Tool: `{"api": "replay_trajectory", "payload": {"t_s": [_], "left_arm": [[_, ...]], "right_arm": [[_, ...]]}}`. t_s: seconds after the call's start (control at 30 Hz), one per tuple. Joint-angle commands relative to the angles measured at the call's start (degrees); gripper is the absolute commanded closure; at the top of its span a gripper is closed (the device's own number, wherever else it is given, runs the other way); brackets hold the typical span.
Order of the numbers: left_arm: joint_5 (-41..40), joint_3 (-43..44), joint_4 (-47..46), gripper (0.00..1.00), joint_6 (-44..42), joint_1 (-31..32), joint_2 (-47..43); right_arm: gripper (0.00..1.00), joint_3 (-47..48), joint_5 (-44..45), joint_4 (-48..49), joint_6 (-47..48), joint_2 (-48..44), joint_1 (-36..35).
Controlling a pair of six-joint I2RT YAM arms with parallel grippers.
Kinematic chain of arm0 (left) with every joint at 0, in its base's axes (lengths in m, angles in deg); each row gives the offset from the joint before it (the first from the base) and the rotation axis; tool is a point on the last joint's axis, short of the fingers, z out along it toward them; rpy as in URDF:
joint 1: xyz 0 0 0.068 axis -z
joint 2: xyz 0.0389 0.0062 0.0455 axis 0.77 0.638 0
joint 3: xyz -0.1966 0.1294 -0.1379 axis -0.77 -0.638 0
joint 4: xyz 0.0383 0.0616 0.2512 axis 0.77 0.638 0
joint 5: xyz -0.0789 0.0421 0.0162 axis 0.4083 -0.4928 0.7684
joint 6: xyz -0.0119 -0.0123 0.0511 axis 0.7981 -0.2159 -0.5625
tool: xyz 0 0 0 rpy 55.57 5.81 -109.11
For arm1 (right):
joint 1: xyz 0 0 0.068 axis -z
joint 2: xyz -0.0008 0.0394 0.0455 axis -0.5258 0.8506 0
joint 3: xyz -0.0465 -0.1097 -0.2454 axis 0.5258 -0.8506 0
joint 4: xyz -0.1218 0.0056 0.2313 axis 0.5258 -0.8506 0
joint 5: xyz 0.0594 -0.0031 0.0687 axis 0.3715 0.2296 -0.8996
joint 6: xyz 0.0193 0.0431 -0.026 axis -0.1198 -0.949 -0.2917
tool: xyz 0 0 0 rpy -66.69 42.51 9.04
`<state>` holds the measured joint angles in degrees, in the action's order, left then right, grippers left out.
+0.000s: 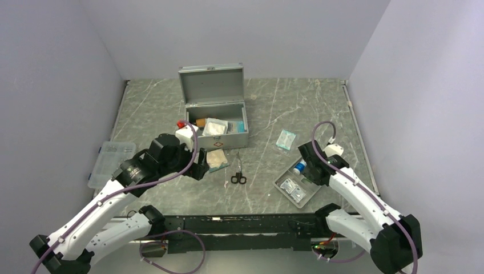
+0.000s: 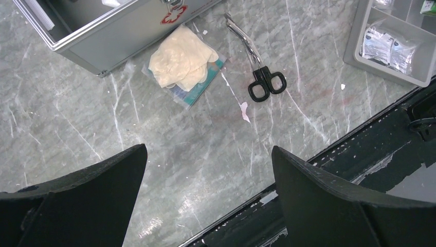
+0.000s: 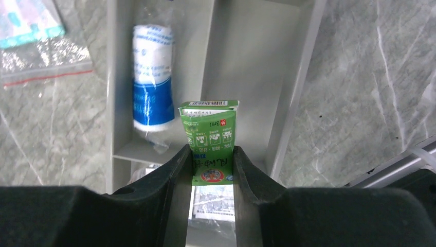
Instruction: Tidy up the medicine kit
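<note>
The medicine kit [image 1: 217, 114], a silver metal case, stands open at the back centre with its lid up and packets inside; its front corner [image 2: 103, 36] shows in the left wrist view. My left gripper [image 2: 208, 149] hangs open and empty over bare table near the front edge, short of a pack of cream gloves [image 2: 182, 62] and black-handled scissors [image 2: 259, 72]. My right gripper [image 3: 211, 152] is shut on a small green box [image 3: 210, 128], held over a compartment of the grey divided tray [image 3: 303, 77]. A blue-and-white wrapped roll [image 3: 152, 87] lies in the neighbouring compartment.
A clear plastic box [image 1: 111, 162] sits at the left table edge. A teal-and-white packet [image 1: 286, 139] lies between the kit and the tray [image 1: 297, 185]. The scissors [image 1: 238, 174] and gloves [image 1: 217, 160] lie in front of the kit. A black rail [image 1: 240, 225] runs along the near edge.
</note>
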<state>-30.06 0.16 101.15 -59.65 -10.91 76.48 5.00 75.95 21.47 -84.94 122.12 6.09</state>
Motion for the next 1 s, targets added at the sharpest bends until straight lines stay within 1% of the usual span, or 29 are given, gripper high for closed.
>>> {"api": "replay_trajectory", "payload": {"t_s": [0.0,0.23,0.33,0.57,0.67,0.7,0.73,0.8,0.83,0.87,0.97], "left_arm": [[2.0,-0.2,-2.1,0.01,-0.5,-0.2,-0.8],[2.0,-0.4,-2.2,0.01,-0.6,-0.1,-1.6],[2.3,-0.4,-2.4,0.01,-0.7,-0.2,-1.7],[2.6,-0.5,-2.4,0.01,-0.8,-0.2,-1.8],[2.3,-0.5,-2.3,0.01,-0.7,-0.1,-1.9],[2.2,-0.5,-2.3,0.01,-0.7,-0.2,-1.9],[2.3,-0.5,-2.3,0.01,-0.7,-0.2,-2.0],[2.3,-0.5,-2.3,0.01,-0.7,-0.2,-1.9],[2.3,-0.5,-2.3,0.01,-0.8,-0.2,-1.8],[2.3,-0.5,-2.3,0.01,-0.8,-0.1,-1.8],[2.1,-0.4,-2.3,0.01,-0.8,-0.2,-1.5]], "right_arm": [[0.76,-1.6,-2.2,5.4,1.5,1.5,4.8],[0.76,-5.1,-5.5,8.7,2.9,1.9,11.4],[0.75,-6.0,-7.4,10.4,2.8,2.4,12.7],[0.65,-7.4,-9.4,13.6,2.5,6.1,14.9],[0.63,-7.5,-9.5,13.8,2.3,7.0,15.3],[0.61,-7.5,-9.4,13.8,2.2,6.7,15.2],[0.57,-7.4,-9.2,13.7,2.1,6.4,15.2],[0.46,-7.2,-9.2,13.4,1.9,5.6,15.3],[0.42,-7.0,-9.1,13.1,2.0,5.3,15.4],[0.40,-6.6,-9.1,12.8,2.1,5.1,15.3],[0.39,-4.7,-8.4,11.1,2.9,3.5,15.3]]}}
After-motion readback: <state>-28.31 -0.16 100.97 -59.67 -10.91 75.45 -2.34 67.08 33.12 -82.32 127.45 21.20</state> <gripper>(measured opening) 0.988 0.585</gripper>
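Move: The right hand holds the green box over the tray. The spot for it, the near end of the tray's right-hand long compartment, is level with the hand, about 2 cm to its right and 6 cm below. From the hand, the bandage roll lies some 7 cm ahead and 1 cm left, the foil packets about 3 cm back and 4 cm left, both roughly 5 to 6 cm down. From the left hand that spot is some 39 cm right, level, and 18 cm below. The right hand sets the green box down on the floor of the tray's right-hand compartment and lets go of it. It sinks about 5 cm, shifting some 2 cm right early on and turning about 10 degrees clockwise, with a slight sideways roll. The fingers start to open near the bottom, part to either side of the box, and the hand just begins to rise. ##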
